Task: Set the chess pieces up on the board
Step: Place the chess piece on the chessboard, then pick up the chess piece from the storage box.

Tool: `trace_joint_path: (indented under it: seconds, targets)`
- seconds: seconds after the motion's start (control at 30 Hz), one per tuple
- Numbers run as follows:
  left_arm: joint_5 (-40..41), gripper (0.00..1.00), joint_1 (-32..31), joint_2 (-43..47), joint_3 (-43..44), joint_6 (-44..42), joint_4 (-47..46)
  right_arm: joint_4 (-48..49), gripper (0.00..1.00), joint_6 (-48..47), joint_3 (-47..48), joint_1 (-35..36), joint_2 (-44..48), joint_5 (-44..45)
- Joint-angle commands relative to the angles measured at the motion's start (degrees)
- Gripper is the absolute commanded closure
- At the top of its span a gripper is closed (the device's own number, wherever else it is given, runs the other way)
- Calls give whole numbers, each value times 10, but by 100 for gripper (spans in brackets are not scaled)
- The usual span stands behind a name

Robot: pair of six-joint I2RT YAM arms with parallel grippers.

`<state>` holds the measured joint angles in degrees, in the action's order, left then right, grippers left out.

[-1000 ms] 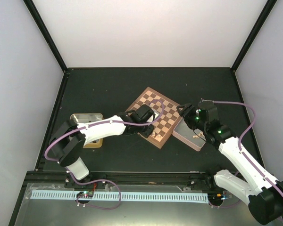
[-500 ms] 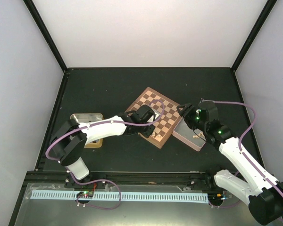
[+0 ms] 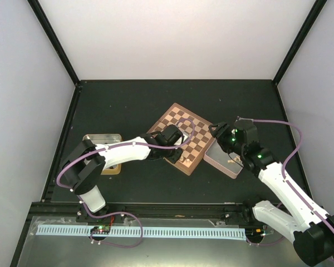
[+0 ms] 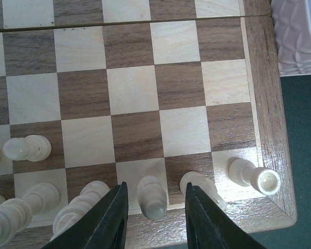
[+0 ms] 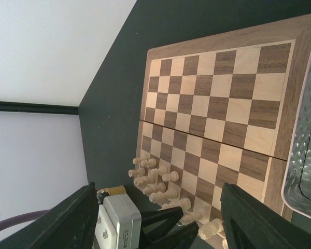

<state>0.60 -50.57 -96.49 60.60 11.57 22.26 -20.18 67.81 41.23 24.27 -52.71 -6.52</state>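
The board lies turned at the table's middle. In the left wrist view, pale chess pieces stand along the board's near edge. One piece stands upright on a light square between my left gripper's fingers. The jaws are open, with a gap on each side of it. Another piece and a rook-like piece stand to its right, towards the corner. A pawn stands one row further in. My right gripper hangs wide open above the board's right side, holding nothing.
A grey tray touches the board's right edge, under my right arm. A yellow-rimmed tray with a grey inside sits left of the board, by my left arm. Black frame posts and pale walls enclose the dark table.
My left gripper's jaws have parted, letting go of the pale piece that now stands on the near row. Neither arm has shifted noticeably.
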Motion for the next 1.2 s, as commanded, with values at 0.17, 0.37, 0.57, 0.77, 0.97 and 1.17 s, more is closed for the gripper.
trace_joint_path:
  seconds: [0.17, 0.37, 0.57, 0.77, 0.97, 1.17]
  targets:
    - [-1, 67, 2, 38, 34, 8, 21, -7, 35, -1, 10, -3, 26, 12]
    - [21, 66, 7, 90, 54, 15, 35, -39, 35, -55, 13, -3, 39, 61]
    - [46, 58, 36, 186, 35, 36, 18, -116, 35, -180, 32, -3, 28, 137]
    - [66, 43, 75, 304, -25, 41, -40, -215, 42, -235, 29, -10, -11, 218]
    - [85, 25, 96, 401, -97, 33, -112, -273, 54, -222, 14, -24, -70, 242]
    - [79, 21, 102, 411, -114, 24, -123, -242, 67, -221, -21, -57, -119, 242]
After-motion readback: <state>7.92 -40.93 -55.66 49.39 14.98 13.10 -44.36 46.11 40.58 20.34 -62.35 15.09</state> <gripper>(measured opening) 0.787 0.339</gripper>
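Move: The chess piece the left hand has just set down stands between its open fingertips, its middle about 1 cm below; neighbouring pieces stand 2 cm right and 2 back, and 2 cm left and 2 forward. From the left hand the nearest loose tray piece lies some 23 cm right, 3 back and 5 below. From the right hand that piece is about 11 cm right, 3 back and 18 below; the other two pieces lie 4 cm right of it and 1 cm farther out. Straight up at first, then up and to the left, the left hand clears the placed piece by about 21 cm of rise and swings off the board, its fingers spreading wide and tipping outward. Meanwhile the right hand, after a small lift, drops towards the loose piece in the tray, some 11 cm down and as far right with a little back, rolling to point steeply down as its fingers narrow by half. ##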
